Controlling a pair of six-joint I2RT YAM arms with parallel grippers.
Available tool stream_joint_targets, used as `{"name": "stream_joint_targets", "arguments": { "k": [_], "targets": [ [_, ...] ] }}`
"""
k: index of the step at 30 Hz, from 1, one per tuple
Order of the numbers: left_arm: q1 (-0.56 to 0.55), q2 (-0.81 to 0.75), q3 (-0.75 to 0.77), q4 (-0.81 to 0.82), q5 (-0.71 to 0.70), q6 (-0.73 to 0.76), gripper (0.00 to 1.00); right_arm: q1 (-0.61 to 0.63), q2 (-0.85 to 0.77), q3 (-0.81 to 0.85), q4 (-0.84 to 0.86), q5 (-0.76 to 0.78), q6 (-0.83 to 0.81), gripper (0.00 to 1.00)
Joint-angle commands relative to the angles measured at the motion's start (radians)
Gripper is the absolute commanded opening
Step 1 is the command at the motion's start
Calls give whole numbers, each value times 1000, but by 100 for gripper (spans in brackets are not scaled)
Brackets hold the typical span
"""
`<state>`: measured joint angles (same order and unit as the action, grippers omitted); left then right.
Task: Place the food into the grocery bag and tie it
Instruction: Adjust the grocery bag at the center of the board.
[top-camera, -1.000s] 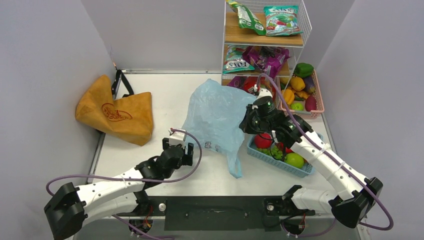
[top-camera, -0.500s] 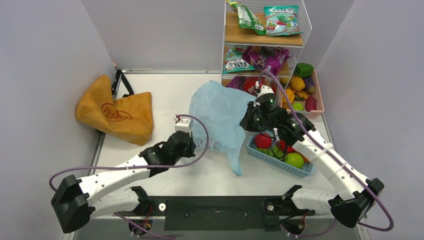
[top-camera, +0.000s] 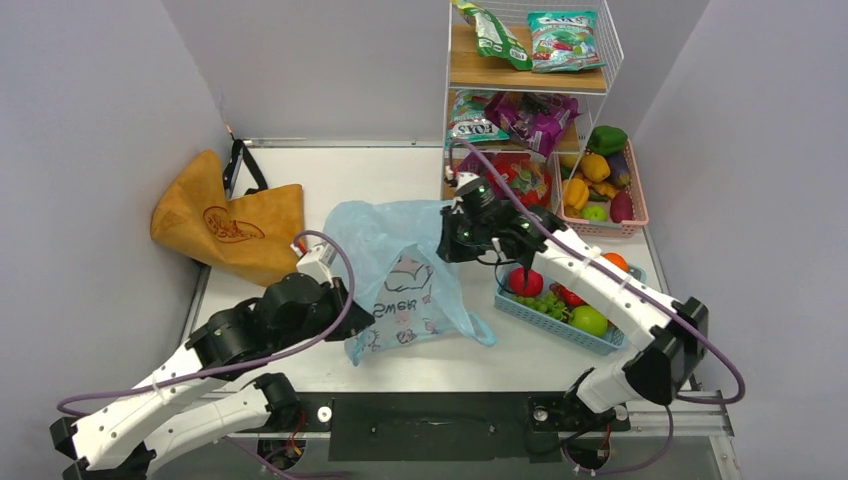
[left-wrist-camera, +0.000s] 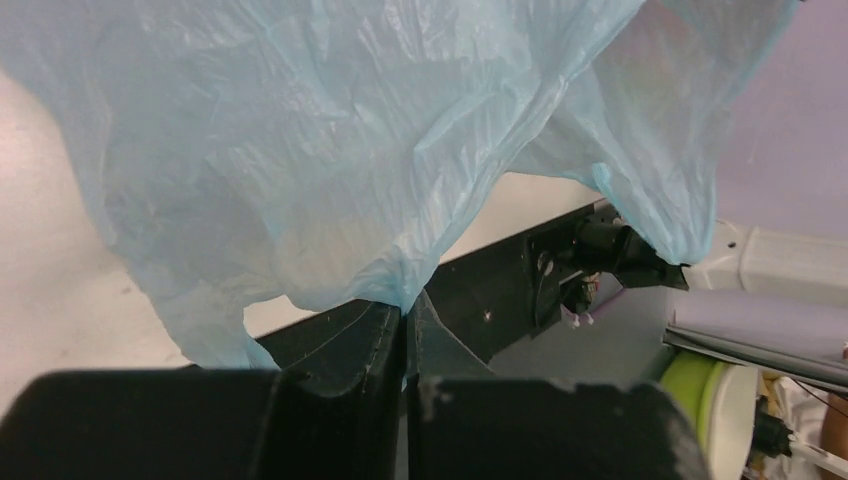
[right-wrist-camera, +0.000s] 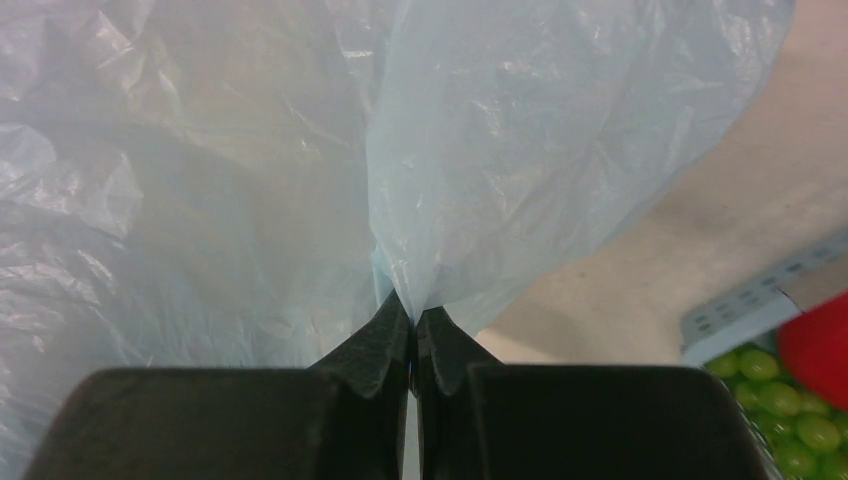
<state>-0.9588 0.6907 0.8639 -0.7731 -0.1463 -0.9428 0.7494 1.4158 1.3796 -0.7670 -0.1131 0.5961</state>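
The light blue grocery bag (top-camera: 410, 280) hangs stretched between both grippers above the table, its cartoon print showing. My left gripper (top-camera: 347, 300) is shut on the bag's near-left edge; the left wrist view shows the film (left-wrist-camera: 330, 150) pinched between the fingertips (left-wrist-camera: 405, 312). My right gripper (top-camera: 448, 238) is shut on the bag's far-right edge, with the plastic (right-wrist-camera: 480, 150) bunched into its tips (right-wrist-camera: 412, 310). Food lies in a blue basket (top-camera: 598, 343): a red fruit (top-camera: 527, 281), green grapes (top-camera: 551, 304) (right-wrist-camera: 790, 410) and a green fruit (top-camera: 589, 320).
A pink basket (top-camera: 637, 205) at the back right holds peppers (top-camera: 594, 166) and other produce. A wire shelf (top-camera: 530, 75) with snack packs stands behind it. A tan tote (top-camera: 235, 228) with black straps lies at the back left. Grey walls close in both sides.
My left gripper has shut on the bag's edge and lifted it. The right gripper has carried its edge leftwards, so the bag now hangs spread with its print showing.
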Motion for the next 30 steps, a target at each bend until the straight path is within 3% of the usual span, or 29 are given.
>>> {"name": "stream_joint_targets", "arguments": {
  "k": [1,4,7,9,10,14,23,30],
  "targets": [
    [-6,-72,104,-220,53,-105,0,49,109,102,37,-105,-67,0],
    [-6,-88,146,-306,28,-115,2,60,178,158,29,-141,-91,0],
    [-6,-95,184,-397,1,-108,16,66,227,183,20,-160,-106,0],
    [-6,-80,213,-424,21,-80,33,69,246,196,14,-163,-114,0],
    [-6,-73,241,-431,27,-55,45,69,255,202,12,-165,-119,0],
    [-6,-9,341,-492,-30,16,64,70,277,211,4,-169,-126,0],
    [-6,234,551,-527,-82,222,70,70,310,227,1,-175,-131,0],
    [-8,516,1001,-724,-137,389,71,69,346,277,-29,-169,-151,0]
  ]
}}
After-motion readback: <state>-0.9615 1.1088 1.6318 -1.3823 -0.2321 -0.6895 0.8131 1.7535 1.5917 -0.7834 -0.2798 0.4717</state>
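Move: Both hands already pinch the grocery bag. Its middle lies about 10 cm ahead, 8 cm right and 12 cm below the left hand; from the right hand it is some 8 cm left, 2 cm back and 12 cm below. The blue basket stands about 28 cm right of the right hand and level with it, the shelf's lowest snack bags about 22 cm ahead and 14 cm right. The tan tote is roughly 28 cm ahead and 32 cm left of the left hand. The left hand draws back and left about 5 cm while rising slightly, opens its shut fingers wide to let go of the grocery bag's near-left part, then climbs to some 9 cm higher and comes forward over the bag, its left side rolling up about 20 degrees. The right hand keeps its pinch on the far side and carries it about 7 cm left and 4 or 5 cm down, turning some 15 degrees counter-clockwise. ##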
